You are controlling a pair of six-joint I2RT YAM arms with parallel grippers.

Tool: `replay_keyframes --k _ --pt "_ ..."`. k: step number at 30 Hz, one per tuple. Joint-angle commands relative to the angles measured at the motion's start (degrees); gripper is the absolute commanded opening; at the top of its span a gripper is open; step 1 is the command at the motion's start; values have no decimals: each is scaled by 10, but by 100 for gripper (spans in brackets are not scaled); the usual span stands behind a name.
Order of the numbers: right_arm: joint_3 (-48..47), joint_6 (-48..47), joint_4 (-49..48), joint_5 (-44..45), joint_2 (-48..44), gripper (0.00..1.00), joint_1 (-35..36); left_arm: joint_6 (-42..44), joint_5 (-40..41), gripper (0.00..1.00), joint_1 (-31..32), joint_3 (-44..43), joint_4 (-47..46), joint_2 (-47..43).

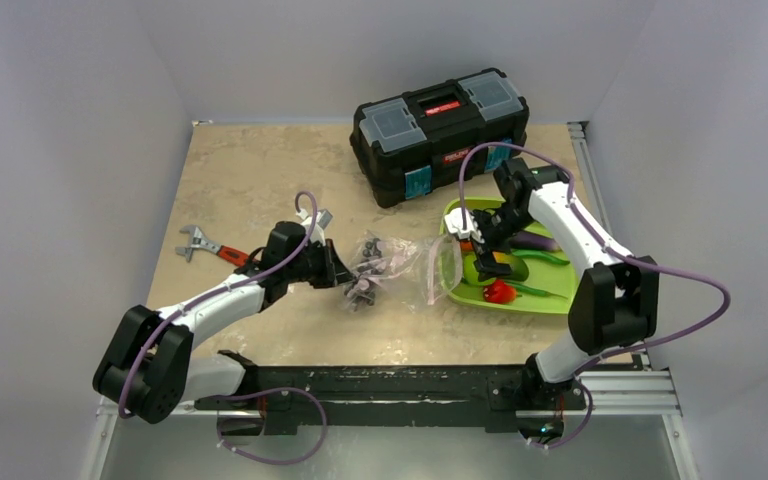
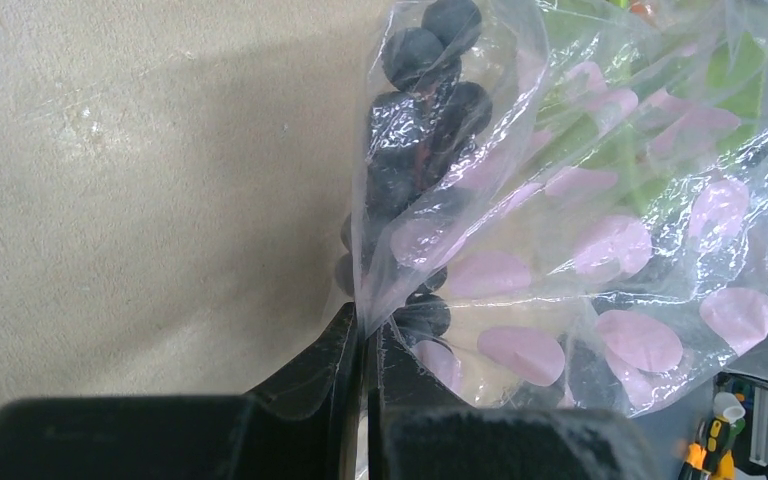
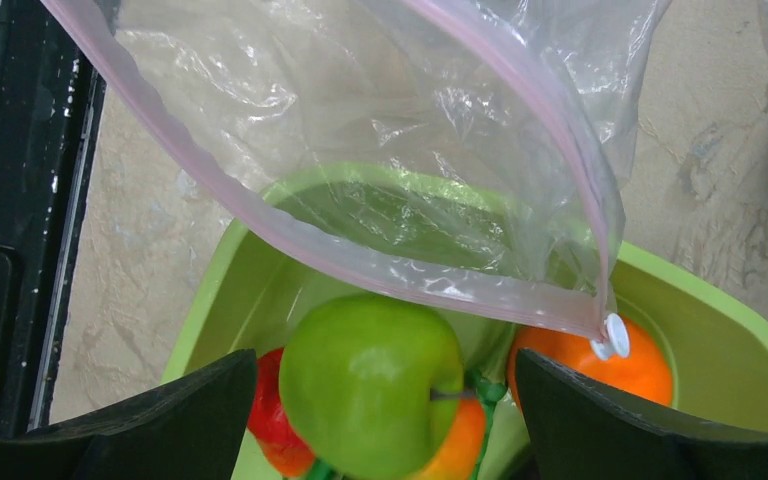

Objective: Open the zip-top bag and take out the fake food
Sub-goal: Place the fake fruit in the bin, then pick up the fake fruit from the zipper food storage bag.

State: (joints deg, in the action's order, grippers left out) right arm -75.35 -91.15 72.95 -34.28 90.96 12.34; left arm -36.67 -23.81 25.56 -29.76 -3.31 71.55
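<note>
The zip-top bag (image 1: 400,262) lies on the table, clear with pink spots. Its open mouth (image 3: 360,265), edged by the pinkish zip strip, reaches over the green tray's (image 1: 560,300) rim. My left gripper (image 2: 365,340) is shut on the bag's closed end (image 2: 580,230). Dark purple grapes (image 2: 420,120) are still inside it. My right gripper (image 3: 385,400) stands open over the tray, its fingers either side of the green apple (image 3: 370,380) with gaps on both sides. An orange (image 3: 645,365), a red pepper (image 3: 268,420) and a mango (image 3: 460,445) lie beside the apple.
A black toolbox (image 1: 440,125) stands behind the tray. A red-handled wrench (image 1: 208,246) lies behind my left arm. In the tray I also see green beans (image 1: 542,291) and an eggplant (image 1: 532,240). The bag's white slider (image 3: 614,335) hangs over the orange.
</note>
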Motion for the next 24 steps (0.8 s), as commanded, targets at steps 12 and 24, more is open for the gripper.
replay_keyframes --k 12,24 --pt "11 106 -10 -200 -41 55 -15 6 -9 0 -4 23 -33 -21" --pt "188 461 -416 -224 -132 21 17 -18 -14 0 -4 60 -77 -34"
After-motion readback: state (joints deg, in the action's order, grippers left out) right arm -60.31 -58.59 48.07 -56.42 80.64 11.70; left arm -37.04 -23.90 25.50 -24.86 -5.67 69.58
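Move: The zip-top bag's open mouth faces the empty right hand, its middle roughly 8 cm to the left, 2 cm back and 5 cm lower. Just under that hand lies the green apple, 5 cm down and 2 cm left; the orange is about 6 cm ahead and 2 cm left, the red pepper 6 cm back and 6 cm right. From the left hand, which pinches the bag, the mouth is some 18 cm right, 2 cm ahead and level; the grapes are 3 cm ahead, 3 cm right. The bag's mouth is what the right hand heads for, leaving the apple already released in the bin: it first lifts and draws back slightly, then swings left about 6 cm, ending 2 to 3 cm higher. Its fingers close from wide open to a narrow gap while the wrist turns some 30 degrees to point them more level and left. The left hand keeps its pinch on the bag, easing about 2 cm back and down. ##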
